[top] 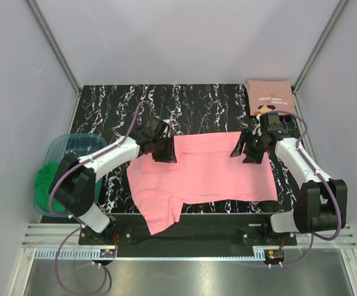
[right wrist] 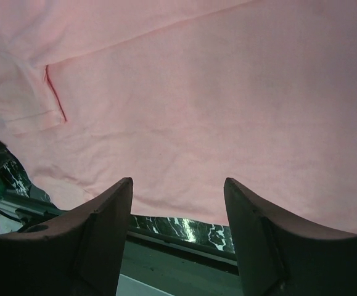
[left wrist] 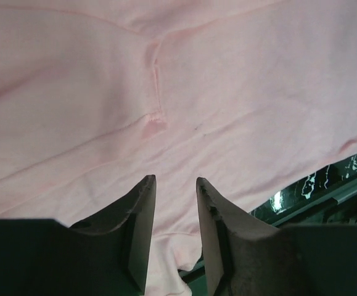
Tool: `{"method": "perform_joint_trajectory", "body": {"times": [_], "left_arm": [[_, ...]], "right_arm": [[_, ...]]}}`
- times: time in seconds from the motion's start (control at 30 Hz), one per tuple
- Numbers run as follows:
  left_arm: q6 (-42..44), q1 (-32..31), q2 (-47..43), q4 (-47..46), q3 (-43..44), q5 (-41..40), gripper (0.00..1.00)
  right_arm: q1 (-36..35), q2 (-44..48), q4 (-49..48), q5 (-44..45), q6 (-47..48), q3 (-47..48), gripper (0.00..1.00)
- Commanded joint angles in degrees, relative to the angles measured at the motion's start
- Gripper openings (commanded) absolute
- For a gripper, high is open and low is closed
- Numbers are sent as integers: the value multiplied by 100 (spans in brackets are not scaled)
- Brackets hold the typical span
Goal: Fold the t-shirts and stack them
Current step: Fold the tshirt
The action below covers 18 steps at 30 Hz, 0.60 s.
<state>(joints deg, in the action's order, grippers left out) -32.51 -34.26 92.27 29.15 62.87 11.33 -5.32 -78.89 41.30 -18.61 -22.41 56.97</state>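
Note:
The bright pink t-shirt (top: 203, 169) lies spread on the black marbled table (top: 196, 105), one sleeve hanging over the front edge. The salmon t-shirt (top: 269, 95) with white lettering rests folded at the back right corner. My left gripper (top: 164, 151) hovers at the pink shirt's back left edge. In the left wrist view the left gripper (left wrist: 175, 180) has its jaws apart, nothing between them, pink cloth (left wrist: 227, 92) below. My right gripper (top: 243, 151) is over the back right edge. The right wrist view shows this gripper (right wrist: 178, 182) wide open above the cloth (right wrist: 196, 92).
A clear blue bin (top: 61, 148) holding green cloth (top: 42, 185) stands off the table's left side. Grey walls and metal frame posts close in the back and sides. The arms' bases sit on a rail at the near edge.

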Motion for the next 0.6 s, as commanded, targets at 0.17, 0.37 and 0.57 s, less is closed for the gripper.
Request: {"method": "perform_joint_trajectory", "body": {"times": [0.17,0.37,0.57], "left_arm": [[667,963,-245,294,376,123,37],[632,1965,115,-32,137,352,37],[440,2090,660,-146,489,229,37]], "right_arm": [[-522,-899,-438,-520,-246,789,65],[-962,-1707,-272,-206,-333,1579,63],[-927,-2454,721,1978,-97,2801,67]]}}
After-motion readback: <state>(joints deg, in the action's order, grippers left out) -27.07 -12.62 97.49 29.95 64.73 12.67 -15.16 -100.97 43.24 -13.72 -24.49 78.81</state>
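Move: The shirt's far left corner lies about 11 cm ahead of my open left hand, 18 cm to its left and 5 cm below; the folded-over sleeve flap lies some 6 cm left and 2 cm ahead of that hand. The far edge I head for with my right hand is roughly 13 cm ahead, 7 cm left and 7 cm below. From my right hand, the folded stack lies about 30 cm ahead and 13 cm right. I swing my left hand left and forward over the folded sleeve, about 12 cm across, rising some 4 cm first and then sinking towards the shirt's far left corner while turning 15 degrees counter-clockwise. Meanwhile my right hand goes forward and left, nearly level, towards the far edge, easing slightly back right at the end; its fingers stay open, as do the left's. ##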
